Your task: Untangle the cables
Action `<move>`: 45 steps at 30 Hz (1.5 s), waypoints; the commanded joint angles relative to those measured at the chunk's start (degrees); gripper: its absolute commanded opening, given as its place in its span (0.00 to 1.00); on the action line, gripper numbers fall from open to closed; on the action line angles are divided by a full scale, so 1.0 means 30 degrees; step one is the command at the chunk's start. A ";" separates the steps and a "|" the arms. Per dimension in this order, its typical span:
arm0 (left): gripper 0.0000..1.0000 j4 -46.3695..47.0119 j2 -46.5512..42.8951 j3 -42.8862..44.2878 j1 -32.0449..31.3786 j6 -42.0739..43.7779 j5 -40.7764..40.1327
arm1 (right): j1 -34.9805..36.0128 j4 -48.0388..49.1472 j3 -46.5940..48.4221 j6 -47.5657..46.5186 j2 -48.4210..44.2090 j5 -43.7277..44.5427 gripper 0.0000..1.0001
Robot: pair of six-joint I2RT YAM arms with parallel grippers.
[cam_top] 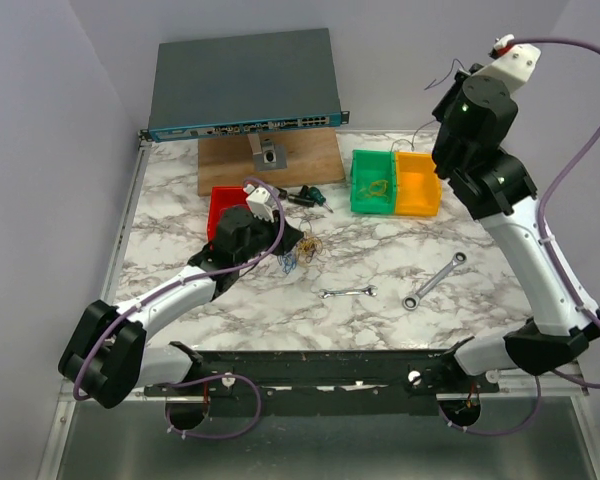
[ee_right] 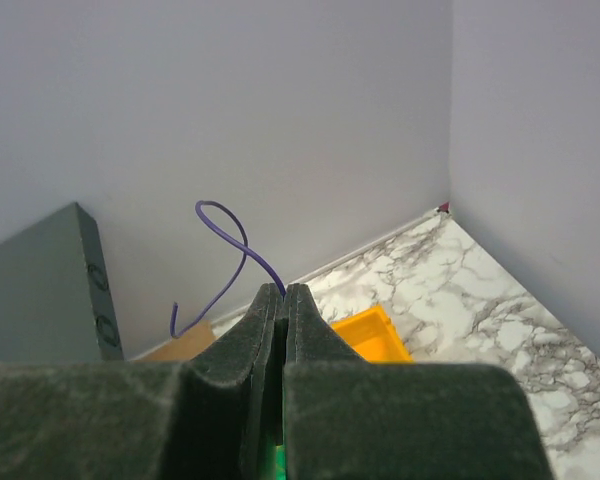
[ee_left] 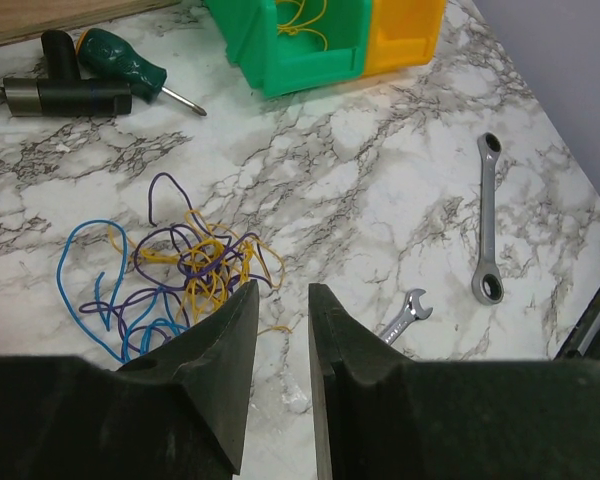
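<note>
The cables (ee_left: pixel 195 265) lie as a loose tangle of blue, yellow and purple wire on the marble table, also seen from above as cables (cam_top: pixel 300 255). My left gripper (ee_left: pixel 283 287) hovers well above the tangle. Its jaws stand a little apart with only bare table between them, and from above the left gripper (cam_top: pixel 280 240) partly covers the tangle. My right gripper (ee_right: pixel 284 290) is raised high at the back right, shut on one purple wire (ee_right: pixel 225 255) that curls up from its tips. In the top view the right gripper (cam_top: pixel 452 85) is in the air above the bins.
A green bin (cam_top: pixel 375 183) holding yellow wire and an orange bin (cam_top: pixel 418 183) stand at the back right. A red bin (cam_top: pixel 223 205) is behind the left arm. Two wrenches (cam_top: pixel 348 292) (cam_top: pixel 435 280) lie mid-table. A screwdriver (cam_top: pixel 310 196), wooden board (cam_top: pixel 270 160) and network switch (cam_top: pixel 242 82) are at the back.
</note>
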 commanded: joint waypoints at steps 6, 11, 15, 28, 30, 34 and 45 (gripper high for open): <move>0.29 0.0521 -0.0332 -0.0227 -0.0114 0.0417 -0.0493 | -0.2948 -0.0310 0.4293 -0.0432 0.4260 -0.1409 0.01; 0.29 0.0550 -0.0246 -0.0218 -0.0136 0.0498 -0.0588 | -0.4191 -0.1139 0.4823 0.1031 0.5082 -0.2523 0.01; 0.29 0.0525 -0.0166 -0.0143 -0.0155 0.0498 -0.0559 | -0.4473 -0.0769 0.2618 0.1802 0.4811 -0.2999 0.01; 0.29 0.0492 -0.0246 -0.0139 -0.0195 0.0556 -0.0589 | -0.6019 -0.0025 -0.2844 0.4640 0.5158 -0.5930 0.01; 0.29 0.0492 -0.0244 -0.0167 -0.0183 0.0527 -0.0584 | -0.6049 0.0323 -0.3810 0.4935 0.5204 -0.6392 0.01; 0.29 0.0463 -0.0299 -0.0161 -0.0221 0.0556 -0.0616 | -0.6130 0.1060 -0.5710 0.5464 0.5627 -0.7065 0.01; 0.29 0.0433 -0.0391 -0.0151 -0.0245 0.0537 -0.0588 | -0.6858 0.1624 -0.8380 0.7123 0.8746 -0.8199 0.01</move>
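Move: The yellow bin, where the purple cable held by the right hand is being taken, lies about 16 cm ahead of that hand, 4 cm to its right and some 47 cm below. The green bin stands against its left side, about 16 cm ahead and 8 cm left of the hand; the ratchet wrench is roughly 11 cm back, 7 cm right. From the left hand the yellow bin is about 23 cm ahead, 33 cm right and 14 cm below. Forward first by about 12 cm, bearing slightly right, then almost straight down some 34 cm towards the yellow bin, the right hand brings the dangling purple cable over it. As it sinks, the wrist tips the fingers down about 35 degrees, and the shut fingers keep their pinch on the cable. ##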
